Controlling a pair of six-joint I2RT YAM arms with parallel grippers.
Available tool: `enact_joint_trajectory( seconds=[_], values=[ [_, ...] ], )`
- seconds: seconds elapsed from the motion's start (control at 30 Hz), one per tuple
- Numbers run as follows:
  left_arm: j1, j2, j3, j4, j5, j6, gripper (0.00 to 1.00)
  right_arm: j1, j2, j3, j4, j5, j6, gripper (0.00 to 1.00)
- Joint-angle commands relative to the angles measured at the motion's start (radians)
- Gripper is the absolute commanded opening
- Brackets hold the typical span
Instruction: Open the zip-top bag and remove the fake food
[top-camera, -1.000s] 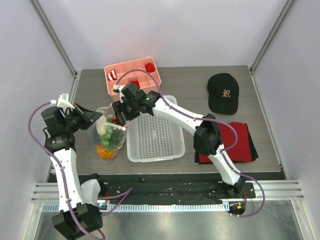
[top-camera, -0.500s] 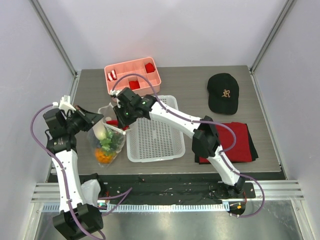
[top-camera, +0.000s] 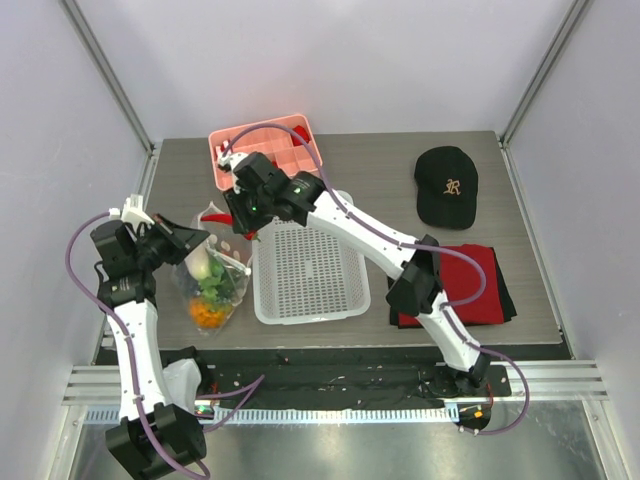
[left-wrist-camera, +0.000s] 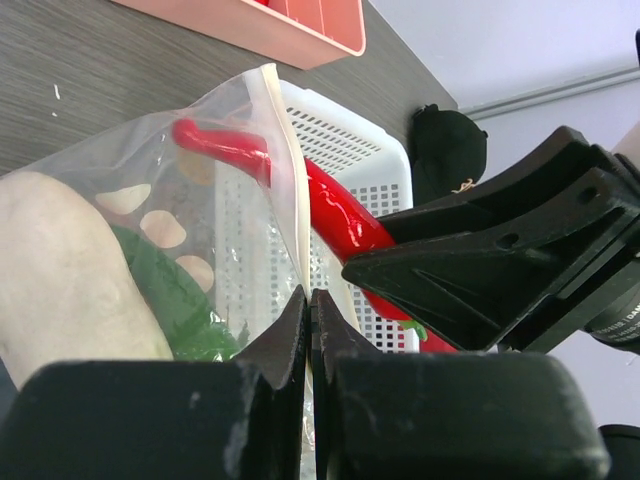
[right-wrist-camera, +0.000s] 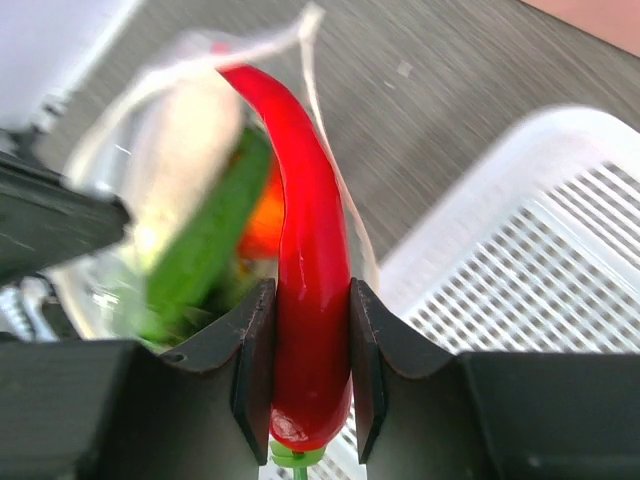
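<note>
The zip-top bag (top-camera: 212, 282) lies left of the basket, clear with white dots (left-wrist-camera: 160, 225), its mouth open. My left gripper (top-camera: 196, 240) (left-wrist-camera: 307, 292) is shut on the bag's rim strip. My right gripper (top-camera: 246, 226) (right-wrist-camera: 311, 290) is shut on a red chili pepper (right-wrist-camera: 308, 280) (left-wrist-camera: 340, 215), a piece of the fake food. The chili's tip still lies in the bag's mouth. Inside the bag are a whitish piece (right-wrist-camera: 185, 160), a green piece (right-wrist-camera: 205, 240) and an orange one (top-camera: 207, 313).
A white perforated basket (top-camera: 312, 272) (right-wrist-camera: 540, 250) stands right of the bag. A pink compartment tray (top-camera: 228, 152) with red pieces is behind it. A black cap (top-camera: 446, 185) and a red cloth (top-camera: 478, 285) lie at the right.
My right gripper has shut on the red chili and drawn back a little toward the pink tray. The left gripper keeps its hold on the bag's rim.
</note>
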Motion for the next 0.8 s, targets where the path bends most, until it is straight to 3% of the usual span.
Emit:
enact_joint_trajectory(
  seconds=[0.0,0.17,0.37,0.57,0.77],
  values=[
    [-0.006,-0.018,0.002,0.051,0.011,-0.007,0.0,0.004,-0.158,-0.066,-0.043,0.166,-0.089,0.01],
    [-0.005,-0.026,0.017,0.05,-0.012,-0.01,0.0,-0.001,-0.342,-0.353,-0.011,0.329,-0.129,0.01],
    [-0.006,-0.012,0.031,0.044,-0.005,0.002,0.0,-0.015,-0.611,-0.764,0.182,0.366,-0.079,0.06],
    [-0.008,-0.021,0.026,0.037,0.009,0.004,0.0,-0.081,-0.596,-0.968,0.3,0.311,-0.043,0.07],
    [-0.008,-0.03,0.037,0.007,0.011,0.012,0.0,-0.133,-0.536,-1.047,0.411,0.263,-0.016,0.23]
  ],
)
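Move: The right hand already holds the red pepper, its tip still in the bag mouth. The white basket's middle lies about 16 cm to this hand's right, 2 cm back and 14 cm below. The bag's body is some 8 cm left and 8 cm back; the pink box about 20 cm ahead and 4 cm right. From the left hand, pinching the bag rim, the basket is roughly 24 cm right and 5 cm back. The right hand carries the gripped pepper about 18 cm right over the basket, then sinks some 8 cm. ##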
